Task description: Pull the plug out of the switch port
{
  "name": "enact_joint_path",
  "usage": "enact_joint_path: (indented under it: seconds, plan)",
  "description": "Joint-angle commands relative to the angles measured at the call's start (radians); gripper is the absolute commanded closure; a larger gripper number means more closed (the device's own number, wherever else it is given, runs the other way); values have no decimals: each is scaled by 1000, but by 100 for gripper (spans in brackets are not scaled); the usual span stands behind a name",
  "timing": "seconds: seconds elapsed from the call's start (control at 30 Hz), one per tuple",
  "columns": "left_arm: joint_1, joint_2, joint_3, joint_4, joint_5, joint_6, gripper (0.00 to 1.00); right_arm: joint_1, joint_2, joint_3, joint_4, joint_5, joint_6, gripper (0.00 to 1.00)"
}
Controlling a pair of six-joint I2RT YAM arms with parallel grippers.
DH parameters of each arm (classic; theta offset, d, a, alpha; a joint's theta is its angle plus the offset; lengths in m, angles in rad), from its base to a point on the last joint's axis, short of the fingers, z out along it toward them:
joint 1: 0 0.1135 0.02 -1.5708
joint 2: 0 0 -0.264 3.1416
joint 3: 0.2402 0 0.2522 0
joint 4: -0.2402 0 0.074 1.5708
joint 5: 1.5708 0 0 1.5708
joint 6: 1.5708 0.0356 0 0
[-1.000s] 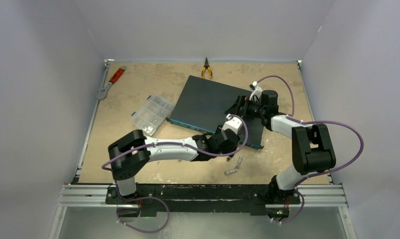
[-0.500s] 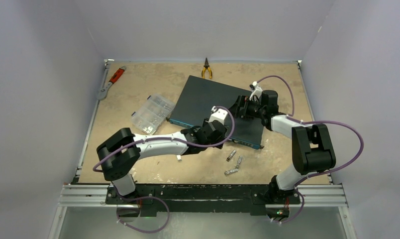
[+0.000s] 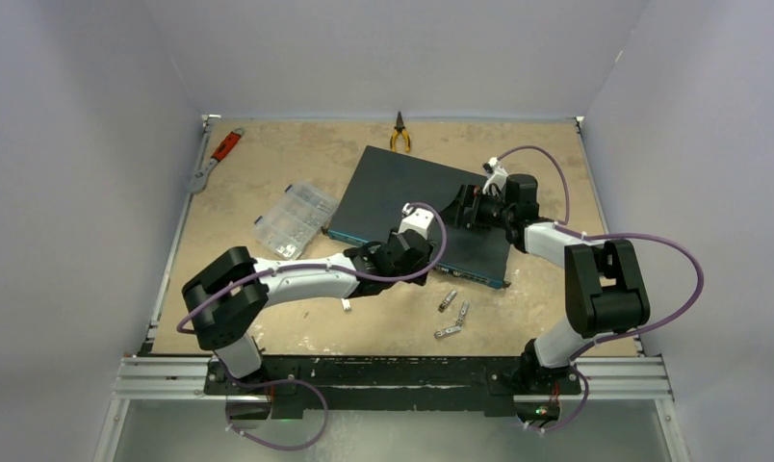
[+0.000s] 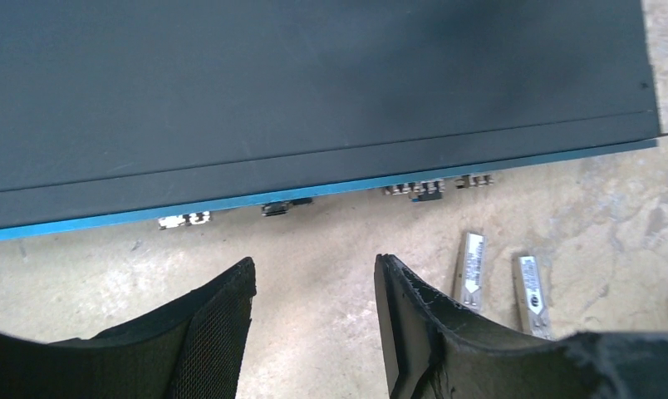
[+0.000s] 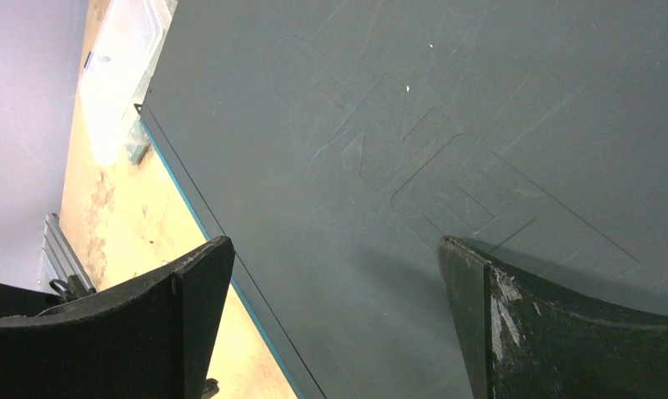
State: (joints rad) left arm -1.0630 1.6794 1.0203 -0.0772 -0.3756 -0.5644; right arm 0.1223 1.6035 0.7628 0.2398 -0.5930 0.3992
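The switch (image 3: 402, 192) is a flat dark-teal box lying at an angle mid-table; its blue-edged port face (image 4: 231, 206) turns toward the arms. Small plugs stick out of that face: a dark plug (image 4: 285, 206), a pale one (image 4: 184, 219) and a cluster (image 4: 422, 189). My left gripper (image 4: 314, 274) hangs open a short way in front of the dark plug, with only bare table between its fingers. Over the switch's top panel (image 5: 380, 125), my right gripper (image 5: 335, 245) stands wide open and holds nothing.
Loose metal plugs lie on the table right of the left gripper (image 4: 470, 270) (image 4: 530, 283), and another small piece (image 3: 347, 306) by the left forearm. A clear compartment box (image 3: 292, 221) sits left of the switch. Yellow pliers (image 3: 399, 135) and a red-handled wrench (image 3: 215, 159) lie far back.
My left gripper has swung leftward along the switch's front face, away from its right end. The right arm has stayed where it was.
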Motion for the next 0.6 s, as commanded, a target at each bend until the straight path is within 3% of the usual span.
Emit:
enact_joint_path:
  seconds: [0.0,0.43,0.57]
  plan:
    - [-10,3,15,93,60,-15,47,-6,86,-55,-214,147,-45,1]
    - [-136,185,219,79,-8,-37,49,-7,78,-61,-215,144,-45,1]
    - [-146,238,282,10,-49,-67,52,-7,75,-62,-215,142,-45,1]
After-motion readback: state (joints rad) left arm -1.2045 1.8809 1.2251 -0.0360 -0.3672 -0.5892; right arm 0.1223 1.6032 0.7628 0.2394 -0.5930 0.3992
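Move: For the left hand, the rightmost plug still in the switch's front edge is about 10 cm to the right, level with it in reach and some 6 cm lower. The cluster of seated plugs beside it is 7 cm right and 1 cm ahead; the nearer loose plug on the table is 8 cm right and 6 cm back, the other 10 cm right and 9 cm back. From the idle right hand that rightmost plug is about 12 cm back and 1 cm right. Rightward at a near-level height, slowly at first and then quickly, the left hand sweeps about 9 cm along the front of the switch, drawing back some 3 cm as it goes. It passes the seated cluster towards the rightmost plug and turns just under 10 degrees clockwise, with fingers half open, empty and clear of the plugs. ##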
